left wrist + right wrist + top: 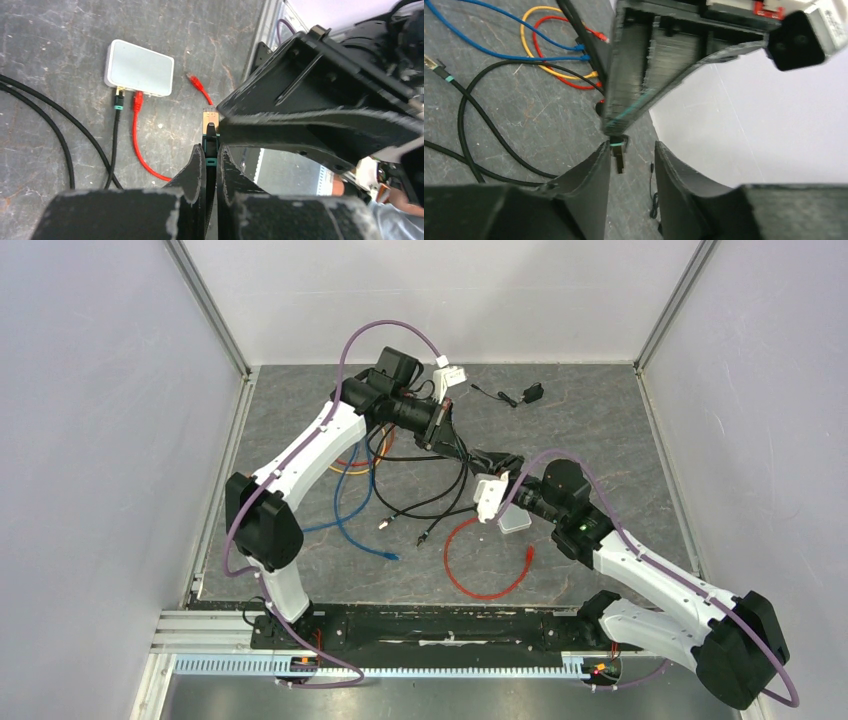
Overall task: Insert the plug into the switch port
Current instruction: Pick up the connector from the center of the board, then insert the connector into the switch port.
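The plug (210, 120), a metal tip on a black cable with a teal band, sticks out past my left gripper (211, 150), which is shut on its boot. My right gripper (631, 147) is open. The same plug (618, 156) hangs between its fingers close to the left one, with a gap to the other. In the top view the left gripper (468, 452) and right gripper (497, 468) meet tip to tip over the middle of the mat. The black switch (591, 57) shows only as an edge behind the left gripper, with blue, yellow and red cables plugged in. No free switch port can be made out.
A white rounded box (139, 67) lies on the mat with a black and a red cable plugged in. A red cable loop (485, 560), blue cable (350, 520) and black cables (420, 505) sprawl around. A small black adapter (533, 392) sits at the back.
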`<action>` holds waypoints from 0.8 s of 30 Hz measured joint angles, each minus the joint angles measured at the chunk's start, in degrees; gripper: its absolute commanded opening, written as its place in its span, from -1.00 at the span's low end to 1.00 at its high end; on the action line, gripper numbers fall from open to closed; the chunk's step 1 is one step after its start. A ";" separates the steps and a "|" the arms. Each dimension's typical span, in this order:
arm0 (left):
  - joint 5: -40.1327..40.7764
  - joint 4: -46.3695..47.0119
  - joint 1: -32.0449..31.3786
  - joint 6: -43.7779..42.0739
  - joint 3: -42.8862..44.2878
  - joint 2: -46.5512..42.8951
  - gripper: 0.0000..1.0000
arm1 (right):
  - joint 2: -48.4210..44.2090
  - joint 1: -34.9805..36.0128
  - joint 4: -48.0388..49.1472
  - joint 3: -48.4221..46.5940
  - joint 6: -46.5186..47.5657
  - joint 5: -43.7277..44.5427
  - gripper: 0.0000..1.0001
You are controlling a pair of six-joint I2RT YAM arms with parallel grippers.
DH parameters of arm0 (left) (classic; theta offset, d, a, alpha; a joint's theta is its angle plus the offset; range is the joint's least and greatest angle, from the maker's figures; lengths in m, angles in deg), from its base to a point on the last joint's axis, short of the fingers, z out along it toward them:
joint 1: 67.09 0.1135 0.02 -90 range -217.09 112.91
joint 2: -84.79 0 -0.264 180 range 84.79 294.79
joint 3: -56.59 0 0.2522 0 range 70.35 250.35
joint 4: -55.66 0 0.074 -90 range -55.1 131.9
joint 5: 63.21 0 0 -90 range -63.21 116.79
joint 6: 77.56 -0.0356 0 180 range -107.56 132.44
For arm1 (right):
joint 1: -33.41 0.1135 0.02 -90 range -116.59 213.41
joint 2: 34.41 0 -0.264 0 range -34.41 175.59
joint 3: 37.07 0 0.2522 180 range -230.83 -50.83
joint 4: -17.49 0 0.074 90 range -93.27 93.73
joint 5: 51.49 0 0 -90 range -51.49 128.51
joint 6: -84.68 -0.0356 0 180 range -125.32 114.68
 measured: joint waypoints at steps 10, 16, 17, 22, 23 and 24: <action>17.31 15.43 -2.14 0.92 -21.00 -7.21 -0.96 | -1.33 -4.42 -3.80 0.31 -24.94 9.20 0.01; 30.51 38.84 -8.96 0.46 -39.17 -19.28 -0.96 | -1.90 -13.79 -4.79 3.41 -43.93 5.03 0.01; 31.93 42.47 -10.27 -0.02 -41.42 -20.76 -0.96 | -1.20 -14.80 -5.40 3.41 -46.42 4.39 0.04; 37.07 53.27 -15.52 -3.54 -47.25 -22.05 -0.96 | 4.22 -20.02 -11.82 2.49 -57.22 -0.68 0.12; 38.38 55.41 -16.70 -3.78 -48.74 -22.05 -0.95 | 6.10 -21.49 -13.46 1.79 -58.90 -2.27 0.11; 39.54 57.13 -17.75 -3.91 -50.07 -22.05 -0.95 | 7.87 -22.64 -14.62 1.22 -60.24 -3.76 0.10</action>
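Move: Almost straight below the left hand's level, the white switch box lies about 10 cm to its right, level fore-and-aft and some 24 cm down. The black plug already seated in the box's left side is 5 cm right and 1 ahead of that hand; a loose black plug lies 9 cm left and 6 back; the red plug's free end is 13 right and 9 back, all on the table. From the empty right hand the box is about 8 cm right, level fore-and-aft, 24 down. Sinking about 8 cm, the left hand keeps its pinch on the black cable's plug, drifts slightly left, then eases back and right, its fingers swinging some 30 degrees counter-clockwise to aim the plug at the white switch box. Opening wider, the right hand backs off the plug to the right, then drops towards the box, rolling over and tipping its fingers down. ##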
